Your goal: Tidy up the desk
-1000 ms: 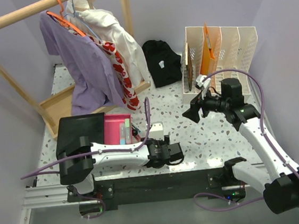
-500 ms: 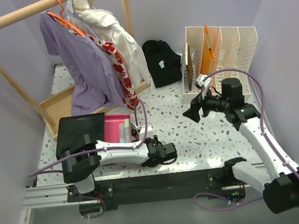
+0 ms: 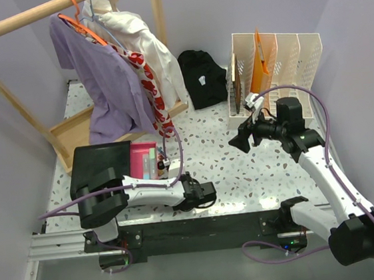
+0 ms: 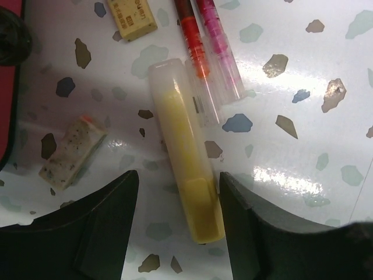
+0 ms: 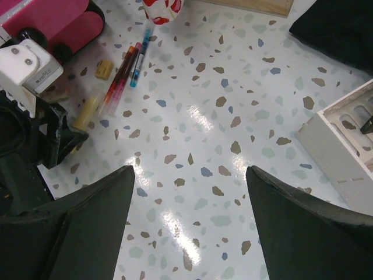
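The desk (image 3: 244,174) is white terrazzo with dark specks. On it lies a yellow highlighter (image 4: 186,169) with a clear cap, and my left gripper (image 4: 178,175) stands open over its near end. The right finger is close beside the barrel and the left finger stands apart from it. A red pen (image 4: 192,52) and a pink pen (image 4: 218,46) lie just beyond, touching the cap. In the top view the left gripper (image 3: 196,194) sits low near the front rail. My right gripper (image 3: 240,140) hangs open above bare desk, nothing between its fingers (image 5: 87,233).
A pale yellow eraser (image 4: 133,16) and a dirty eraser (image 4: 73,153) lie left of the highlighter. The open pink pencil case (image 3: 142,159) sits left of my left gripper. At the back are a file organizer (image 3: 278,57), a black garment (image 3: 202,78) and hanging clothes (image 3: 107,81).
My left gripper has shifted left toward the pencil case and its jaws have narrowed a little around the highlighter. The right arm has stayed put.
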Robot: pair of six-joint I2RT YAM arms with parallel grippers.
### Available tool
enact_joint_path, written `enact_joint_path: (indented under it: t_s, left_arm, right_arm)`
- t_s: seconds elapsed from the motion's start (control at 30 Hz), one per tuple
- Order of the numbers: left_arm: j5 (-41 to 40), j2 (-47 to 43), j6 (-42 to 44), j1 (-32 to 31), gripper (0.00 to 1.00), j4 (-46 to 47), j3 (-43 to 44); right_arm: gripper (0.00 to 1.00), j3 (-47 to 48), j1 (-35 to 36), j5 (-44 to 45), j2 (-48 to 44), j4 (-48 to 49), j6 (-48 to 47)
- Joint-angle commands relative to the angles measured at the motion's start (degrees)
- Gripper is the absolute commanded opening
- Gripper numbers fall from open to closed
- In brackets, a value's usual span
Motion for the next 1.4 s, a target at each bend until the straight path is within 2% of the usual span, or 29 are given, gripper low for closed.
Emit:
enact_joint_path:
  t_s: [0.0, 0.37, 0.57, 0.67, 0.97, 1.13, 1.37]
  left_arm:
    - [-0.7, -0.9, -0.1, 0.5, 0.59, 2.2, -2.0]
    - [3.9, -3.0, 7.6, 0.5, 0.26, 11.6, -5.4]
    - [6.8, -4.4, 18.3, 0.3, 0.06, 17.7, -4.9]
    - [6.9, -5.6, 22.4, -0.5, 0.01, 18.9, -3.7]
    - [5.9, -10.9, 35.8, -2.1, 0.00, 20.9, -0.5]
    - [4.8, -16.7, 40.2, -2.0, 0.00, 23.1, 0.5]
    - [0.3, -23.4, 43.9, -2.0, 0.00, 18.7, 4.3]
  right_arm:
    - [0.82, 0.2, -0.4, 0.7, -0.1, 1.6, 0.1]
    - [0.82, 0.5, -1.0, 0.7, -0.1, 1.4, 0.1]
    - [0.82, 0.6, -1.2, 0.7, -0.2, 1.3, 0.1]
    - [0.82, 0.6, -1.4, 0.7, -0.2, 1.4, 0.1]
    - [0.82, 0.7, -1.9, 0.5, -0.3, 1.2, 0.1]
    - [0.82, 0.7, -2.1, 0.5, -0.2, 1.2, 0.1]
    - [0.82, 0.7, -2.3, 0.4, -0.2, 1.1, 0.1]
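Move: The yellow highlighter lies on the desk between the open left fingers, its middle about 3 cm ahead and 1 cm lower, with the capped end nearest. The grey eraser sits 7 cm to the left, level with the hand, and the yellow eraser 9 cm ahead and 5 cm left. The red and pink pens' middles are roughly 11 cm ahead, 2 cm left. From the right hand the highlighter is some 21 cm left, 12 cm back and 20 cm below. Rightwards nearly all the way, the left hand first shuts its fingers on the highlighter's yellow cap end while easing over about a centimetre. Keeping the pinch, it slides low to the right and slightly back, away from the erasers, then climbs steeply some 10 cm while still going right, the wrist turning about 30 degrees clockwise throughout the carry. ##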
